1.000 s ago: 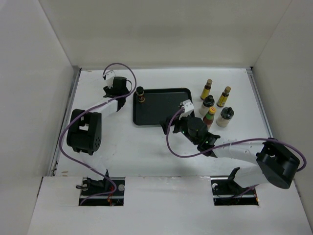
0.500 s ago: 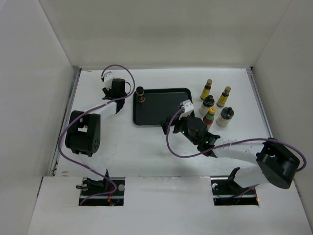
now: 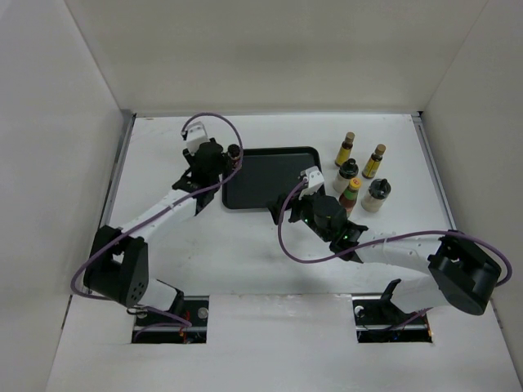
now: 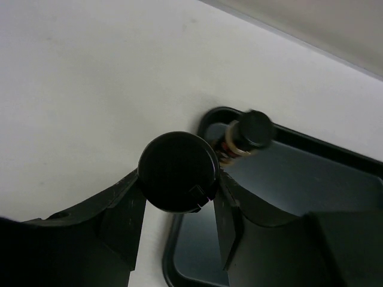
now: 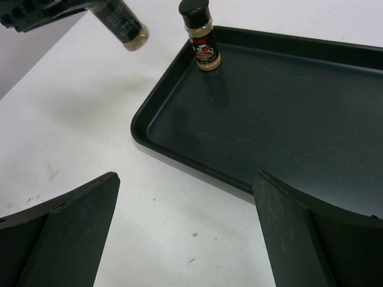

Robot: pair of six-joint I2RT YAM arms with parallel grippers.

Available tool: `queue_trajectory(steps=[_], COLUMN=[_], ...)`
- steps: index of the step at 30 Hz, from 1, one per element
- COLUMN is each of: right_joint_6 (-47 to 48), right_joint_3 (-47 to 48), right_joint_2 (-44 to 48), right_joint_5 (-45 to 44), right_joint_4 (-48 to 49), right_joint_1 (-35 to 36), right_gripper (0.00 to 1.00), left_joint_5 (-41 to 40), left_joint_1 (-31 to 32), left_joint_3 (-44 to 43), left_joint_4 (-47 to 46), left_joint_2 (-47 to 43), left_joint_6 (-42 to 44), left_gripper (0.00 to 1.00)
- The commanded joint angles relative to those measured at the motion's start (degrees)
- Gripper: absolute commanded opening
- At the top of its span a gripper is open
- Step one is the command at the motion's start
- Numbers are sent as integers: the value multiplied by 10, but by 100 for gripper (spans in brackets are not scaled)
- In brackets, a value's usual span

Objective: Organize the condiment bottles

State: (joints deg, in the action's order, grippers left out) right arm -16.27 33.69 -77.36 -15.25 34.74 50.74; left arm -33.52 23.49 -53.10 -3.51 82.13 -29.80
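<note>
My left gripper (image 4: 178,197) is shut on a short dark jar with a black cap (image 4: 178,172). It holds the jar tilted above the table at the tray's back left corner, and the right wrist view shows this jar (image 5: 125,24) in the air. A second dark black-capped jar (image 3: 234,155) (image 5: 200,37) (image 4: 246,134) stands upright in that corner of the black tray (image 3: 278,181). My right gripper (image 3: 288,207) (image 5: 185,200) is open and holds nothing, well above the table at the tray's near edge.
Right of the tray stand two slim brown yellow-capped bottles (image 3: 346,149) (image 3: 375,161), two whitish black-capped ones (image 3: 346,175) (image 3: 377,194) and a green-red one (image 3: 351,196). White walls enclose the table on three sides.
My left gripper has shut on the dark jar and swung right from the back left of the table to the tray's corner. The right arm has stayed still.
</note>
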Motion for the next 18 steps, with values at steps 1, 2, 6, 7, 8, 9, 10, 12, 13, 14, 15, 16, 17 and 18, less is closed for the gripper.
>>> queue_trajectory(steps=[1, 2, 6, 7, 8, 9, 10, 12, 13, 14, 15, 16, 17, 18], right_joint_6=[-1, -2, -3, -3, -4, -4, -3, -3, -3, -4, -4, -3, -3, -3], right_joint_3=[12, 10, 5, 4, 3, 3, 2, 2, 1, 1, 1, 1, 0, -1], right_joint_2=[19, 21, 27, 28, 29, 29, 29, 30, 31, 31, 31, 32, 34, 36], right_joint_5=[-9, -10, -10, -10, -9, -9, -9, -10, -10, -10, -10, -10, -10, -10], right_joint_4=[25, 27, 28, 29, 29, 29, 29, 28, 29, 29, 29, 29, 29, 29], right_joint_1=[5, 5, 3, 2, 0, -1, -1, -2, -2, -2, -3, -4, -4, -4], right_gripper=[98, 98, 98, 98, 98, 98, 98, 98, 99, 99, 99, 99, 99, 99], left_joint_5=[-3, -1, -8, -8, -9, -11, -12, -19, -23, -28, -32, -39, -47, -55], left_joint_1=[52, 63, 91, 94, 98, 100, 103, 108, 111, 114, 116, 120, 123, 129], left_joint_3=[-5, -14, -33, -40, -45, -49, -52, -53, -53, -53, -53, -52, -48, -45], left_joint_4=[-14, -12, -20, -21, -21, -22, -24, -27, -29, -29, -29, -31, -34, -40], left_joint_2=[-5, 6, 55, 69, 80, 90, 99, 112, 117, 122, 125, 129, 133, 139], left_joint_6=[20, 19, 21, 22, 22, 22, 22, 26, 29, 33, 36, 40, 44, 49], left_gripper=[23, 23, 23, 23, 23, 23, 23, 23, 23, 23, 24, 24, 25, 26])
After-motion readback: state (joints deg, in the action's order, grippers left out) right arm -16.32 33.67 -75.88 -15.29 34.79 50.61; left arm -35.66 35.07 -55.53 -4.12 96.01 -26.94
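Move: The left hand already holds a black-capped condiment bottle in the air, and the free spot it is meant for, in the left end of the black tray, lies about 8 cm to its right, 1 cm back and some 15 cm below. The standing bottle is roughly 7 cm ahead and 7 cm to the right, 10 cm down; the tray's middle is about 19 cm right and 1 cm ahead. From the right hand the free spot is some 12 cm ahead and 12 cm left. The left hand keeps its pinch on the upper part of the bottle and carries it about 8 cm to the right, first level across the tray's left rim, then bending into a descent of about 8 cm that slows towards the tray floor on the near side of the standing bottle. Along the way the wrist turns some 10 degrees clockwise and tips down by about as much, while the fingers stay closed on the bottle. ##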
